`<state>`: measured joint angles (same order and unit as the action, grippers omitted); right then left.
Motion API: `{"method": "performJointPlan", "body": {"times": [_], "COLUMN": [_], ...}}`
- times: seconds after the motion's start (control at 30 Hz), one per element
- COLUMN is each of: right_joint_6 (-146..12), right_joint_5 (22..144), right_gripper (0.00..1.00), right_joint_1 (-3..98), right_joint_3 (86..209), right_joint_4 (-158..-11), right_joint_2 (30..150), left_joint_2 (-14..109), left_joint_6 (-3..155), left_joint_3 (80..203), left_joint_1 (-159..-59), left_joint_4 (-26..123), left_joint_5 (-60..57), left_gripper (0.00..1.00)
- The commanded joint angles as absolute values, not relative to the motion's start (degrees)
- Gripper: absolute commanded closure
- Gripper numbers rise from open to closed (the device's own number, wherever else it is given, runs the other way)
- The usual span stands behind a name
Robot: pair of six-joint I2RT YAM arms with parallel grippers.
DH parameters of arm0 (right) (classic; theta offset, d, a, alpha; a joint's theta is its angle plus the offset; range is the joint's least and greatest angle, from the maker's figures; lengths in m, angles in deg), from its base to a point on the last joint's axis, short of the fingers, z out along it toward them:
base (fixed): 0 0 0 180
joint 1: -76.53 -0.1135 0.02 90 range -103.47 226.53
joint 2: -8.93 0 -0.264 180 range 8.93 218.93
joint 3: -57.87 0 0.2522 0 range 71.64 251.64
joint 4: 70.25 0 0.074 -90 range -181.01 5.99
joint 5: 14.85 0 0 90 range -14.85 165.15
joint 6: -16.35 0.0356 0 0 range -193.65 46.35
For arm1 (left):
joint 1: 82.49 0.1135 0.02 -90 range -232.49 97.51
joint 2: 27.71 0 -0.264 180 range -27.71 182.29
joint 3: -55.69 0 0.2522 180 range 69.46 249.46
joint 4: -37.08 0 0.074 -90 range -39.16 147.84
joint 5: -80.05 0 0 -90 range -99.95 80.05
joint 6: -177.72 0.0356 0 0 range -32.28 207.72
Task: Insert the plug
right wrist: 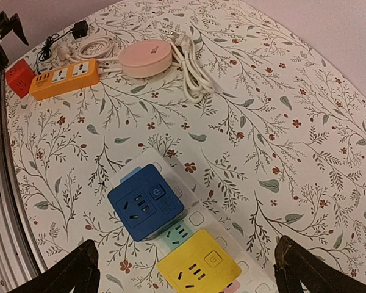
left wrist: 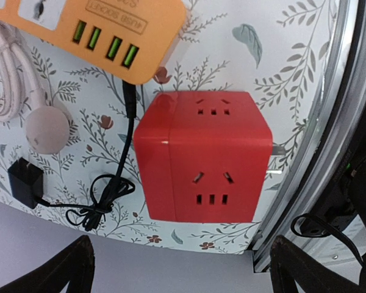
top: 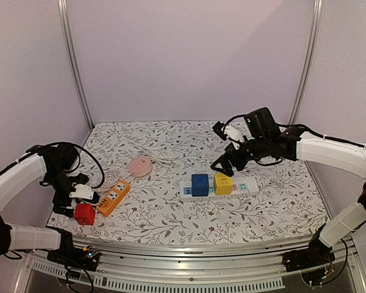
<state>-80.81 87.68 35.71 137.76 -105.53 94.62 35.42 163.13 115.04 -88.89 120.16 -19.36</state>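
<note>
The plug is a red cube (left wrist: 204,155) lying on the floral cloth by the table's near-left edge, its metal prongs (left wrist: 274,163) sticking out to one side. It also shows in the overhead view, red cube (top: 84,213). My left gripper (left wrist: 183,268) hovers just above it, open, with nothing between its fingers. The orange power strip (left wrist: 104,30) lies right beside the cube. My right gripper (right wrist: 186,268) is open above a white power strip (right wrist: 196,217) that carries a blue cube (right wrist: 145,201) and a yellow cube (right wrist: 198,265).
A pink round hub (top: 140,165) with a coiled white cable (right wrist: 192,67) lies mid-table. A black adapter (left wrist: 24,183) and its bundled cord (left wrist: 100,201) sit behind the red cube. The metal table rail (left wrist: 329,122) runs close by the cube.
</note>
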Motion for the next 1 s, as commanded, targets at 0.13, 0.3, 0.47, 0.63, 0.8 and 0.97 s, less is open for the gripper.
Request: {"method": "performJointPlan", "body": {"times": [0.13, 0.3, 0.47, 0.63, 0.8, 0.97], "right_joint_6": [-81.97, -82.87, -82.54, -81.94, -81.74, -80.96], "right_joint_5": [86.05, 85.84, 87.23, 87.25, 87.28, 86.13], "right_gripper": [0.01, 0.01, 0.01, 0.01, 0.01, 0.01], "right_joint_1": [35.13, 35.12, 35.14, 35.09, 35.14, 35.09], "right_joint_3": [135.69, 136.20, 137.02, 137.21, 137.26, 138.21], "right_joint_4": [-106.35, -106.35, -106.43, -106.24, -106.43, -106.50], "right_joint_2": [91.56, 92.01, 92.90, 93.77, 94.09, 93.72], "left_joint_2": [37.06, 36.39, 36.34, 36.57, 36.44, 33.56], "left_joint_6": [168.22, 168.44, 169.44, 170.54, 171.16, 167.65], "left_joint_3": [110.16, 104.70, 104.30, 104.06, 103.16, 105.80], "left_joint_1": [-87.52, -87.61, -87.59, -87.50, -87.51, -89.57], "left_joint_4": [115.69, 111.06, 108.56, 107.40, 107.68, 109.12], "left_joint_5": [-16.39, -17.00, -17.69, -17.50, -17.81, -17.94], "left_gripper": [0.01, 0.00, 0.03, 0.19, 0.47, 1.00]}}
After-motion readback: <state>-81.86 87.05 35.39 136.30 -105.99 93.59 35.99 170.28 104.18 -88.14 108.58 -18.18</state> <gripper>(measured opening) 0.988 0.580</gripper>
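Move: The red cube plug sits almost straight under the open left gripper, its middle about 6 cm down and about 1 cm back and to the right. The orange socket strip is roughly 5 cm ahead and 11 cm to the right of the left hand; the black adapter lies some 9 cm straight ahead. From the right hand, the red cube is about 46 cm left, 14 cm back and 16 cm lower. The red cube is straddled, then pinched: the left hand drops about 5 cm onto it with open fingers, edging forward then back on the way down and ending about half a centimetre back of where it began, still pointing down. At the bottom it holds its height and the fingers close from front and back to a bit over half open, stopping on the cube's sides. ##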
